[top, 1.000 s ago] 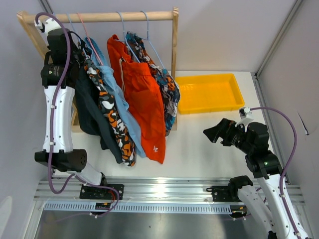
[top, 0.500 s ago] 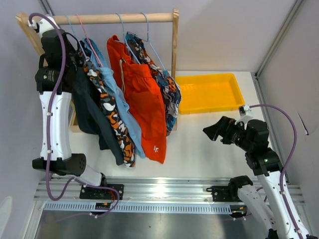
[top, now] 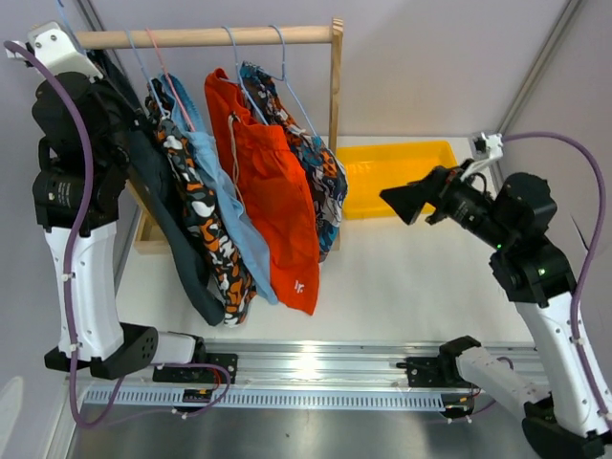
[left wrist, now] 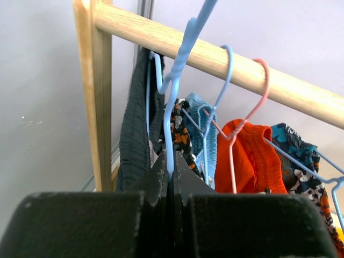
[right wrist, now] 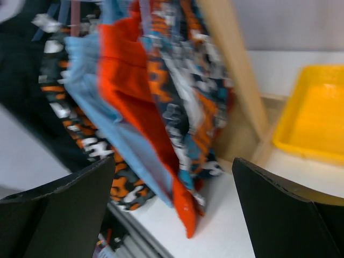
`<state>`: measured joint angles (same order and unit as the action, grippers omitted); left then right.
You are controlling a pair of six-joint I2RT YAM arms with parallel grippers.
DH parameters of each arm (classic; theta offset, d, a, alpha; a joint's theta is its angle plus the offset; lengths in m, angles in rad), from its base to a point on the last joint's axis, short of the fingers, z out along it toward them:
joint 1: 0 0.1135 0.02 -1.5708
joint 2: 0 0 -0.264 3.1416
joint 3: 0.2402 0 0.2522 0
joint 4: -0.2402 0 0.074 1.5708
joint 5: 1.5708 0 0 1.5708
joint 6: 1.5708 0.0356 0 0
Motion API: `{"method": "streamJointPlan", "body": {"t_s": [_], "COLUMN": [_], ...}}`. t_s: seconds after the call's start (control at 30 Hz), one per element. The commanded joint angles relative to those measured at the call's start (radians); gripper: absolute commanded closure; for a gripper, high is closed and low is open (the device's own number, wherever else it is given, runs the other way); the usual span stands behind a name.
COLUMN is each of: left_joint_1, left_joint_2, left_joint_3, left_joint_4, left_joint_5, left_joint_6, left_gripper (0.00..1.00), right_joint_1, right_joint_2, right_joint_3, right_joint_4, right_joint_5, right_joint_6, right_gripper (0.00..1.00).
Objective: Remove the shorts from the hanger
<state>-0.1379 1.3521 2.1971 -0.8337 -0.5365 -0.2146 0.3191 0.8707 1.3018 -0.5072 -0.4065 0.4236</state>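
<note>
Several shorts hang on wire hangers from a wooden rod (top: 210,35): dark navy (top: 163,206), camouflage (top: 206,225), light blue (top: 232,215), red-orange (top: 273,191) and blue-orange patterned (top: 320,182). My left gripper (left wrist: 171,166) is at the rod's left end, shut on the blue wire hanger (left wrist: 171,107) that carries the navy shorts (left wrist: 134,134); the hanger's hook rises in front of the rod. My right gripper (top: 402,203) hangs open in the air to the right of the rack. In its blurred wrist view, the red-orange shorts (right wrist: 129,70) and the patterned shorts (right wrist: 183,80) lie ahead of the right gripper (right wrist: 173,166).
A yellow tray (top: 402,182) sits on the white table behind the right gripper, next to the rack's right post (top: 336,115). The rack's left post (left wrist: 99,91) stands close to my left gripper. Grey walls enclose the back and both sides.
The left jaws shut on the blue hanger, then the left arm rose and pulled left, swinging the navy shorts with it. The right arm lifted and turned toward the rack.
</note>
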Motion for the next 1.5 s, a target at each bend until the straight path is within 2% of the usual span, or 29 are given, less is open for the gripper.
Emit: {"method": "streamJointPlan", "body": {"t_s": [0.0, 0.03, 0.07, 0.1, 0.13, 0.17, 0.3, 0.5, 0.7, 1.13, 1.2, 1.23, 1.3, 1.33, 1.37, 1.47], "left_joint_1": [-0.041, -0.058, -0.058, -0.063, -0.065, -0.065, -0.065, -0.063, -0.063, -0.063, -0.062, -0.063, -0.062, -0.062, -0.062, -0.062], "left_joint_2": [-0.054, -0.067, -0.077, -0.096, -0.108, -0.117, -0.149, -0.176, -0.199, -0.206, -0.217, -0.22, -0.225, -0.226, -0.229, -0.246], "left_joint_3": [0.029, 0.009, 0.009, -0.023, -0.036, -0.059, -0.106, -0.138, -0.162, -0.132, -0.138, -0.143, -0.14, -0.142, -0.14, -0.161], "left_joint_4": [0.101, 0.096, 0.093, 0.09, 0.093, 0.094, 0.088, 0.064, 0.058, 0.015, 0.013, 0.012, 0.013, 0.012, 0.012, 0.016], "left_joint_5": [-0.019, -0.025, -0.025, -0.025, -0.028, -0.031, -0.026, -0.017, -0.016, 0.059, 0.067, 0.066, 0.06, 0.055, 0.052, 0.041], "left_joint_6": [0.029, 0.029, 0.029, 0.029, 0.03, 0.04, 0.034, 0.023, 0.021, -0.043, -0.048, -0.048, -0.04, -0.036, -0.034, -0.031], "left_gripper": [1.0, 1.0, 1.0, 1.0, 1.0, 1.0, 1.0, 1.0, 1.0, 1.0, 1.0, 1.0, 1.0, 1.0, 1.0, 1.0], "right_joint_1": [0.186, 0.348, 0.35, 0.546, 0.646, 0.805, 0.987, 1.115, 1.166, 1.161, 1.158, 1.158, 1.158, 1.16, 1.166, 1.205], "right_joint_2": [0.094, 0.125, 0.158, 0.235, 0.278, 0.324, 0.551, 0.776, 1.013, 1.189, 1.214, 1.22, 1.234, 1.234, 1.231, 1.162], "right_joint_3": [0.117, 0.182, 0.223, 0.305, 0.344, 0.384, 0.557, 0.802, 1.083, 1.11, 1.107, 1.107, 1.113, 1.11, 1.105, 1.026], "right_joint_4": [0.056, 0.043, 0.029, 0.013, -0.011, -0.016, 0.021, 0.033, -0.025, 0.105, 0.151, 0.165, 0.179, 0.177, 0.17, 0.196], "right_joint_5": [0.039, 0.152, 0.153, 0.316, 0.413, 0.561, 0.658, 0.698, 0.745, 0.804, 0.818, 0.821, 0.828, 0.83, 0.837, 0.903], "right_joint_6": [-0.028, -0.063, -0.089, -0.117, -0.176, -0.201, -0.22, -0.224, -0.233, -0.194, -0.209, -0.213, -0.215, -0.21, -0.207, -0.235], "right_gripper": [0.01, 0.01, 0.01, 0.01, 0.01, 0.01, 0.01, 0.01, 0.0, 0.03, 0.23, 0.45, 0.67, 0.95, 1.0, 1.0]}}
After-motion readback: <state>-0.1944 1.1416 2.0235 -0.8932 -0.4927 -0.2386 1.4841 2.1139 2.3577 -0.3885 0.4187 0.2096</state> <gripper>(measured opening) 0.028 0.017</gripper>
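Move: The dark shorts, on the blue hanger that the left fingers already grip, have their middle about 42 cm to the right hand's left, some 6 cm back and 7 cm lower. From that hand the camouflage shorts hang 36 cm left and 1 cm back, the light blue ones 31 cm left and 1 cm ahead, and the red ones 25 cm left and 4 cm ahead, all around 10 cm lower. From the left hand, the dark shorts' middle is roughly 20 cm below and 5 cm back, neither left nor right. Leftwards in one long sweep of about 43 cm, and some 12 cm back, the open right hand crosses on the robot's side of the hanging clothes to the dark shorts, arching up first and ending slightly lower, turned some 20 degrees counter-clockwise; there its fingers shut, pinching the near edge of the cloth. The left hand keeps its grip on the hanger and draws it back about 5 cm, easing slightly down. ##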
